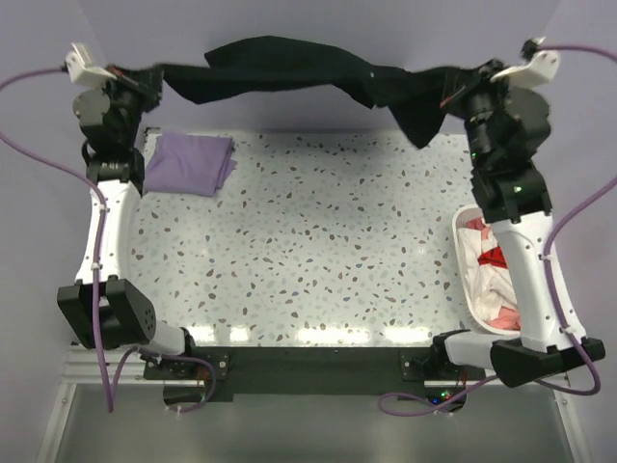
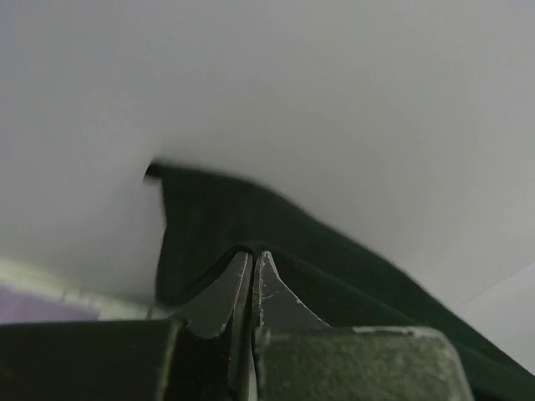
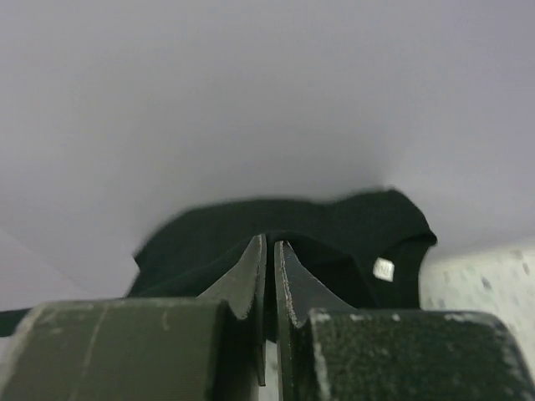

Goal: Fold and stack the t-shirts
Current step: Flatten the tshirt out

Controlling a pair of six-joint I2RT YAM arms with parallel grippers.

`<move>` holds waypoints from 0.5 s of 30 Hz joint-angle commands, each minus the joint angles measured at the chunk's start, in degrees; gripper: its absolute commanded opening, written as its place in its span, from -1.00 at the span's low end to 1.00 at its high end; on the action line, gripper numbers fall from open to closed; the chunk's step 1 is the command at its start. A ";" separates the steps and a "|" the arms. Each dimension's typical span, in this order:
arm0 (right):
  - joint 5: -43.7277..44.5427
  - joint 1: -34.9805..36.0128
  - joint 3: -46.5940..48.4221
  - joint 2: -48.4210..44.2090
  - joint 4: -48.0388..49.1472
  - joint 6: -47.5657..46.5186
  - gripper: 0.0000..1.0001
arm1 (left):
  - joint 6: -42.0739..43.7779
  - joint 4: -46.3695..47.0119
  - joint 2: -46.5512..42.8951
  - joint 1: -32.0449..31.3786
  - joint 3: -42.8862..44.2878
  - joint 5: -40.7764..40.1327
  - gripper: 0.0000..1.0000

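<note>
The black t-shirt (image 1: 280, 68) hangs stretched in the air beyond the table's far edge, held at both ends. My left gripper (image 1: 154, 79) is shut on its left end; black cloth (image 2: 251, 225) drapes over the closed fingertips. My right gripper (image 1: 439, 89) is shut on its right end, where a loose part (image 1: 416, 121) droops down. In the right wrist view the black shirt (image 3: 251, 225) shows its small white label (image 3: 383, 268). The lavender t-shirt (image 1: 191, 162) lies folded at the table's far left corner, apart from both grippers.
A white basket (image 1: 464, 265) with white, pink and red garments (image 1: 487, 270) stands at the table's right edge, partly behind my right arm. The speckled tabletop (image 1: 308, 241) spreads between the arms. Purple cables loop beside both arms.
</note>
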 commanded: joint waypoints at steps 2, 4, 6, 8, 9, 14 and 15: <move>-3.13 -0.18 -22.42 -3.26 -4.27 7.24 -1.00 | -1.47 3.83 -3.05 0.74 -18.27 -0.44 -1.00; -4.71 -0.18 -30.10 -5.56 -5.68 9.80 -1.00 | -2.80 4.10 -4.54 0.74 -27.32 0.62 -1.00; -6.21 -0.18 -39.87 -7.67 -6.20 11.65 -1.00 | -3.50 3.22 -5.42 0.83 -34.95 -0.25 -1.00; -8.22 -0.18 -47.32 -8.20 -7.34 11.66 -1.00 | -3.59 2.17 -6.92 0.83 -39.46 -0.87 -1.00; -8.84 -0.09 -49.63 -8.29 -7.87 11.66 -1.00 | -3.59 1.38 -7.27 0.83 -43.22 -1.57 -1.00; -16.40 -0.09 -61.58 -6.62 -7.36 11.48 -1.00 | -4.56 -0.47 -8.15 0.92 -53.00 -1.14 -1.00; -17.28 0.00 -62.91 -6.45 -6.74 11.65 -1.00 | -4.47 -1.17 -8.33 1.00 -53.71 -1.22 -1.00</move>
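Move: I hold the black t-shirt by its near edge, high in the air. The bare middle of the table is some 25 cm right and 4 cm back of my left hand, 45 cm down, and some 21 cm left and 6 cm ahead of my right, 52 cm down. The purple t-shirt is 3 cm ahead and 3 cm left of my left hand, 44 cm below; the laundry basket lies about 11 cm back and 21 cm right of my right hand, 49 cm below. I whip both hands down fast towards the table, about 40 cm with my left and a little more with my right, and draw them back towards me some 9 cm as they sink. My wrists pitch fingers-down, the left some 50 degrees and the right about 65, while both grippers stay shut on the black t-shirt's near edge. ##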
